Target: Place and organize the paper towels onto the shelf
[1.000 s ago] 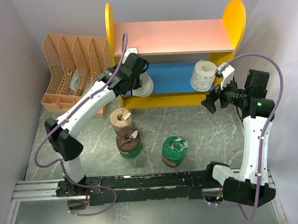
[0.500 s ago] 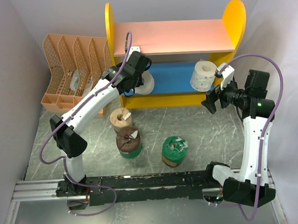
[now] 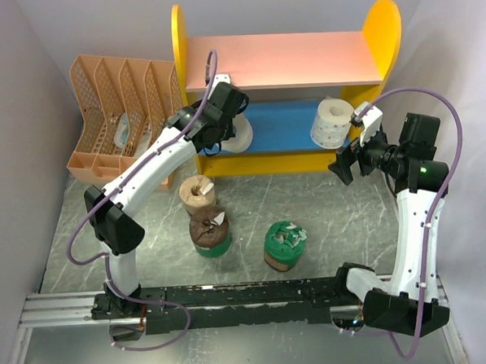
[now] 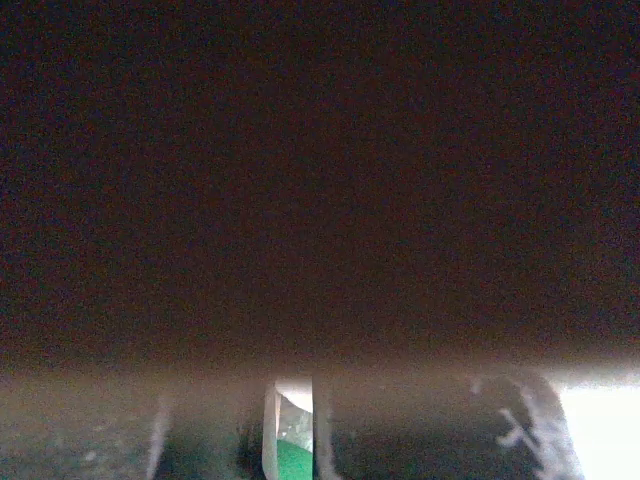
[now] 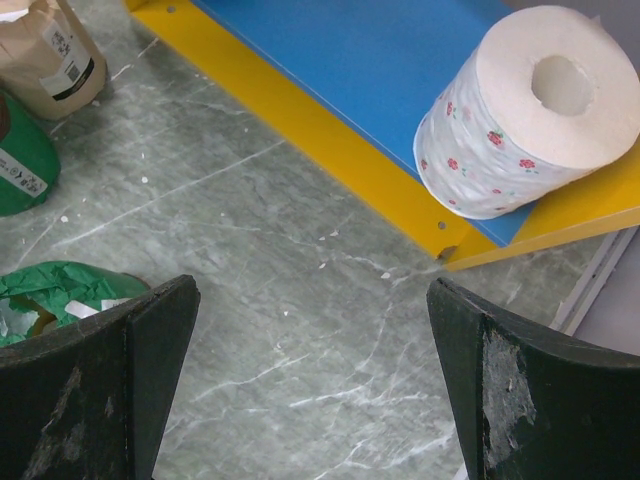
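Note:
The shelf (image 3: 285, 59) stands at the back, with a pink upper board and a blue lower board (image 3: 285, 124). One white paper towel roll (image 3: 332, 122) lies at the right end of the blue board. My left gripper (image 3: 226, 118) reaches under the pink board, shut on a second white roll (image 3: 241, 138) at the board's left end. Its wrist view is almost wholly dark. On the table stand a tan roll (image 3: 198, 193) and two green-wrapped brown rolls (image 3: 210, 232) (image 3: 284, 245). My right gripper (image 5: 312, 290) hovers open over bare table, in front of the floral-printed white roll (image 5: 520, 110).
A peach slotted file organizer (image 3: 117, 115) sits left of the shelf, close to my left arm. Grey walls close in on both sides. A black rail (image 3: 249, 296) with the arm bases runs along the near edge.
My left arm has pushed the white roll slightly back, deeper into the lower tier. The right arm has not moved.

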`<action>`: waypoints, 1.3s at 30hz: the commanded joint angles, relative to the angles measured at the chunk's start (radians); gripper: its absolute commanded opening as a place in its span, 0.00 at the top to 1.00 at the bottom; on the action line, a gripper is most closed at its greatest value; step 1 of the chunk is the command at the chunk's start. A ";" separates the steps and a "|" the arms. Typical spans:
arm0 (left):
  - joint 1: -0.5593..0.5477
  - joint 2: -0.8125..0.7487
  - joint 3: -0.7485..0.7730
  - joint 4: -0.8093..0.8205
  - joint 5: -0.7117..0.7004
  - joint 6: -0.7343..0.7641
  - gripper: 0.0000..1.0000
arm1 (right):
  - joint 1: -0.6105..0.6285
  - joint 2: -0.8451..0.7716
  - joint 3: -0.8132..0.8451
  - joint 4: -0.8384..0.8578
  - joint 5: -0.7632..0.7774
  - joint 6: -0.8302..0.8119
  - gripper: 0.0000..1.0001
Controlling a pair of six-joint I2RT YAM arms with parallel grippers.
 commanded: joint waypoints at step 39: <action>-0.002 0.093 0.110 -0.062 0.061 -0.003 0.46 | -0.009 -0.003 -0.026 0.026 -0.017 -0.026 0.00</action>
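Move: The left hand still grips a white paper roll, tipped, at the left end of the blue lower shelf; its middle is about 3 cm right, 1 cm ahead and 4 cm below. The shelf's yellow side panel is some 8 cm left and 2 cm ahead, the other white roll 24 cm right and 1 cm ahead, the tan roll 14 cm back and 8 cm left. From the right hand, the gripped roll lies roughly 23 cm left, 9 cm ahead. The left hand eases about 1.5 cm right and slightly forward, its fingers opening to release the white roll. ##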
